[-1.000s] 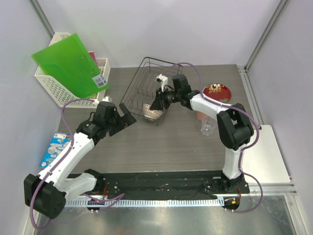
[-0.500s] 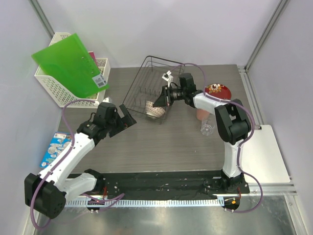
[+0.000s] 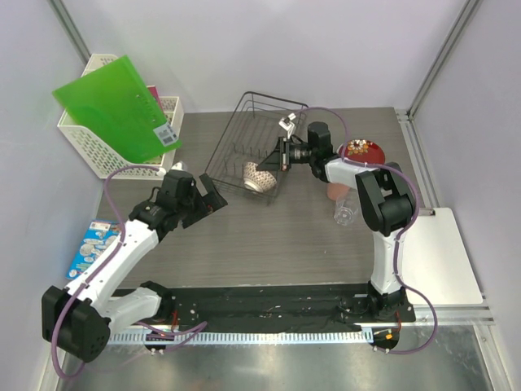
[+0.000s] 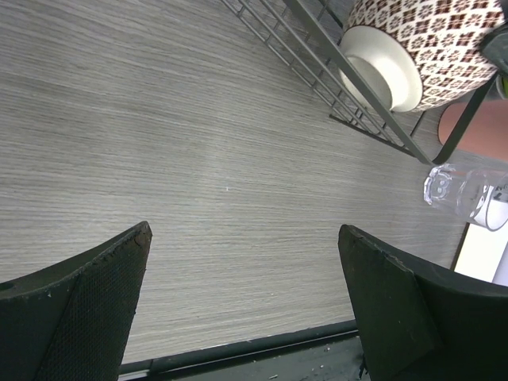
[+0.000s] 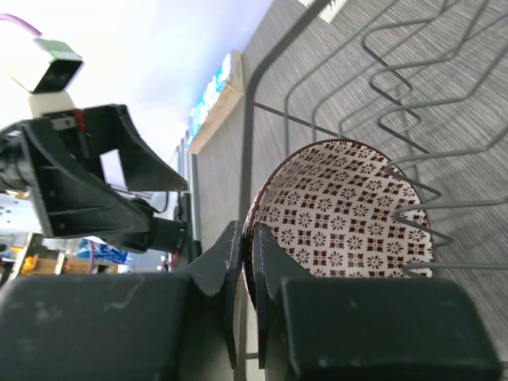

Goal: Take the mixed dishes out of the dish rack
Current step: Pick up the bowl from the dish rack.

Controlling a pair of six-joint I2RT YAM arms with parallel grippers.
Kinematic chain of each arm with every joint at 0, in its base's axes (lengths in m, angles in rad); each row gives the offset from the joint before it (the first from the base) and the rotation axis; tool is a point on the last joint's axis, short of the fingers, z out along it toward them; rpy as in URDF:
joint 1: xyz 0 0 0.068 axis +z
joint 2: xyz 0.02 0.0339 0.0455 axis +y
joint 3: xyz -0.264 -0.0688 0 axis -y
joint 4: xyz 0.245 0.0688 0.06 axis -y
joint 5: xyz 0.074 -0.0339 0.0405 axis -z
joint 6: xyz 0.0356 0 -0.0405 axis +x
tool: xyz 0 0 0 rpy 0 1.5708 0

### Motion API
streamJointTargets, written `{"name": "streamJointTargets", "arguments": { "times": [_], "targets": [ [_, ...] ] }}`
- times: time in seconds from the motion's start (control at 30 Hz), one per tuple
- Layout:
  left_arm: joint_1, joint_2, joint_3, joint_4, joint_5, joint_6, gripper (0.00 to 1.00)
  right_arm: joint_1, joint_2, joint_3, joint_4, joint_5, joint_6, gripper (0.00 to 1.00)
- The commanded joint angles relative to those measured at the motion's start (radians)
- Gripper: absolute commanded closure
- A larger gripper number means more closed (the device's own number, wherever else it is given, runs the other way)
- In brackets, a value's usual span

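The black wire dish rack (image 3: 244,134) stands at the back middle of the table. A white bowl with a reddish pattern (image 3: 259,177) is tipped on edge at the rack's near corner. My right gripper (image 3: 279,156) is shut on the bowl's rim. In the right wrist view the fingers pinch the rim (image 5: 247,234), one inside and one outside the bowl (image 5: 341,210), with rack wires (image 5: 397,103) around it. My left gripper (image 3: 213,199) hangs open over bare table left of the rack. Its fingertips (image 4: 143,234) are wide apart, with the bowl (image 4: 397,48) ahead.
A red patterned plate (image 3: 362,152), a pink cup (image 3: 334,192) and a clear cup (image 3: 346,212) sit right of the rack. A white lattice basket (image 3: 98,142) with a green folder (image 3: 118,106) stands at the back left. A white board (image 3: 444,261) lies at the right edge.
My right gripper has closed onto the bowl's rim and drawn back toward the right. The bowl is still tipped up on edge. The left arm has not moved.
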Motion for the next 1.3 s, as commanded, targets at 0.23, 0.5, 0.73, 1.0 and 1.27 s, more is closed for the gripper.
{"name": "streamJointTargets", "arguments": {
  "times": [0.23, 0.5, 0.73, 1.0, 1.27],
  "targets": [
    [0.002, -0.003, 0.01, 0.03, 0.01, 0.014, 0.0, -0.009, -0.054, 0.003, 0.302, -0.025, 0.2, 0.99],
    [0.002, -0.005, 0.012, 0.03, 0.01, 0.014, 0.0, 0.012, -0.201, 0.059, -0.108, 0.137, -0.16, 0.99],
    [0.003, -0.005, 0.015, 0.036, 0.014, 0.01, 0.0, 0.034, -0.279, 0.101, -0.264, 0.204, -0.263, 0.99],
    [0.003, -0.015, 0.006, 0.035, 0.01, 0.01, 0.0, 0.041, -0.305, 0.109, -0.275, 0.233, -0.274, 0.99],
    [0.003, -0.003, 0.033, 0.024, -0.001, 0.024, 0.0, 0.194, -0.432, 0.17, -0.607, 0.593, -0.631, 0.99]
  ]
}}
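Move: The right fingers already pinch the rim of the bowl at the near end of the dish rack, its middle about 5 cm below them, 2 cm left and 3 cm back. The rack's middle is roughly 9 cm ahead, 2 cm left and 10 cm down. Off to the right on the table, the pink cup is some 21 cm right and 5 cm back, the glass 24 cm right and 10 cm back. From the left hand the bowl lies about 8 cm ahead, 12 cm right and 5 cm lower. Keep the right fingers pinched on the bowl's rim and draw it almost straight up out of the rack's wires: rise about 3 cm, ease off briefly, then climb on to some 8 cm and sink back 1 cm. During the second rise begin rolling the hand so its far side lifts about 20 degrees, with the fingers dipping and swinging slightly clockwise. ##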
